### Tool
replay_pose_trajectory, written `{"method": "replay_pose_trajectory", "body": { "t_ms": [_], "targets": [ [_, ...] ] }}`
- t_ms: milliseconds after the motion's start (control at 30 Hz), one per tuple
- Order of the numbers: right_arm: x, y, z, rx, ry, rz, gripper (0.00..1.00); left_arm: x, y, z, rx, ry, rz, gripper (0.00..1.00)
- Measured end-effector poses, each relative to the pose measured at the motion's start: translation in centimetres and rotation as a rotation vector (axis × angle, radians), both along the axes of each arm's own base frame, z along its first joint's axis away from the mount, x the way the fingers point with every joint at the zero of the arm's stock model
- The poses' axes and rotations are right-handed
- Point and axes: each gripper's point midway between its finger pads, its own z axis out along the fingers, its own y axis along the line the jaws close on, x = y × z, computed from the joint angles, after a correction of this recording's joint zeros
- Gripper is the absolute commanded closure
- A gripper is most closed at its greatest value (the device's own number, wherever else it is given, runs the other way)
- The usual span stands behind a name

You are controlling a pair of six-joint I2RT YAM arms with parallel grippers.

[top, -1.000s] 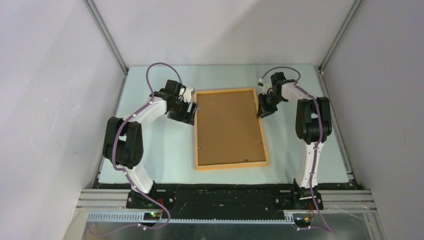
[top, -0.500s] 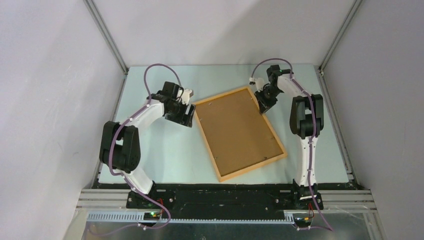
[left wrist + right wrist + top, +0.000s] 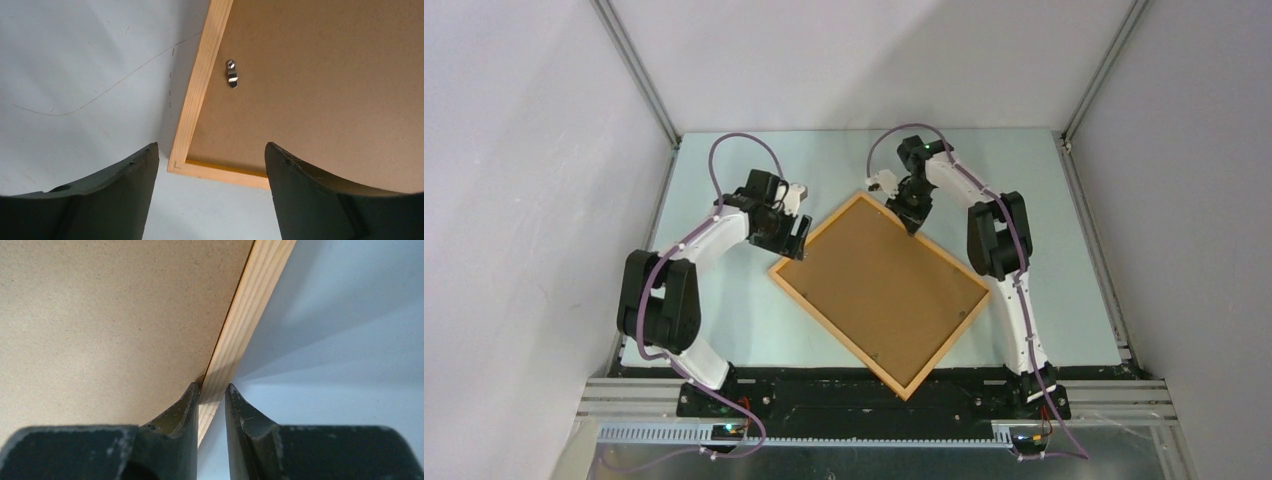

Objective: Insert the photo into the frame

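The frame [image 3: 837, 333] lies face down on the table, turned like a diamond, with a brown backing board [image 3: 882, 290] filling its back. My right gripper [image 3: 911, 218] is shut on the frame's wooden rail [image 3: 250, 315] near its far corner; in the right wrist view the fingertips of that gripper [image 3: 212, 388] pinch the rail from both sides. My left gripper [image 3: 792, 240] hovers open over the frame's left corner. In the left wrist view that corner [image 3: 200, 85] sits between the spread fingers of the gripper [image 3: 211, 147], untouched. The photo is out of view.
A small metal turn clip [image 3: 231, 75] sits on the backing board near the left rail. The frame's near corner [image 3: 907, 396] reaches the black bar at the table's front edge. Grey walls enclose the table on three sides.
The frame has swung counter-clockwise from upright to a diamond pose, its near end sweeping right. My right gripper moved left, still holding the rail. The left gripper stayed almost in place.
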Motion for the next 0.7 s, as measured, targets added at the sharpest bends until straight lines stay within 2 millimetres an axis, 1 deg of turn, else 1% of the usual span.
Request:
{"method": "replay_pose_trajectory", "body": {
  "t_ms": [100,367,467,700],
  "targets": [
    [-0.1,1.5,0.0,-0.008,-0.012,0.042,1.0,0.0,0.2,0.1,0.01,-0.007,0.005,0.18],
    [-0.1,3.8,0.2,-0.036,-0.058,0.12,1.0,0.1,1.0,-0.4,0.052,-0.01,-0.01,0.18],
    [-0.1,4.6,0.2,-0.031,-0.068,0.134,1.0,0.1,1.4,-1.2,0.08,0.005,-0.014,0.18],
    [-0.2,5.2,0.1,-0.003,-0.061,0.125,1.0,0.2,1.9,-3.6,0.123,0.071,-0.014,0.22]
  ]
}}
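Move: The frame's near-left corner lies about 4 cm left and 2 cm back of the open left hand, some 5 cm below it; a metal clip inside the far-left rail is about 3 cm right and 1 cm ahead of that hand. The right hand already grips the far-right rail: from it, the same corner is roughly 32 cm left and 8 cm back, the far corner 11 cm left and 9 cm ahead. The frame is swung on counter-clockwise across the table as the right hand, keeping its pinch on the far-right rail, draws it about 5 cm left, slowing towards the end, and turns with it by under 10 degrees. The left hand stays wide open, eases left about 2 cm, then sinks some 3.5 cm towards the far-left rail, tilting slightly, its fingers coming to either side of the rail. ##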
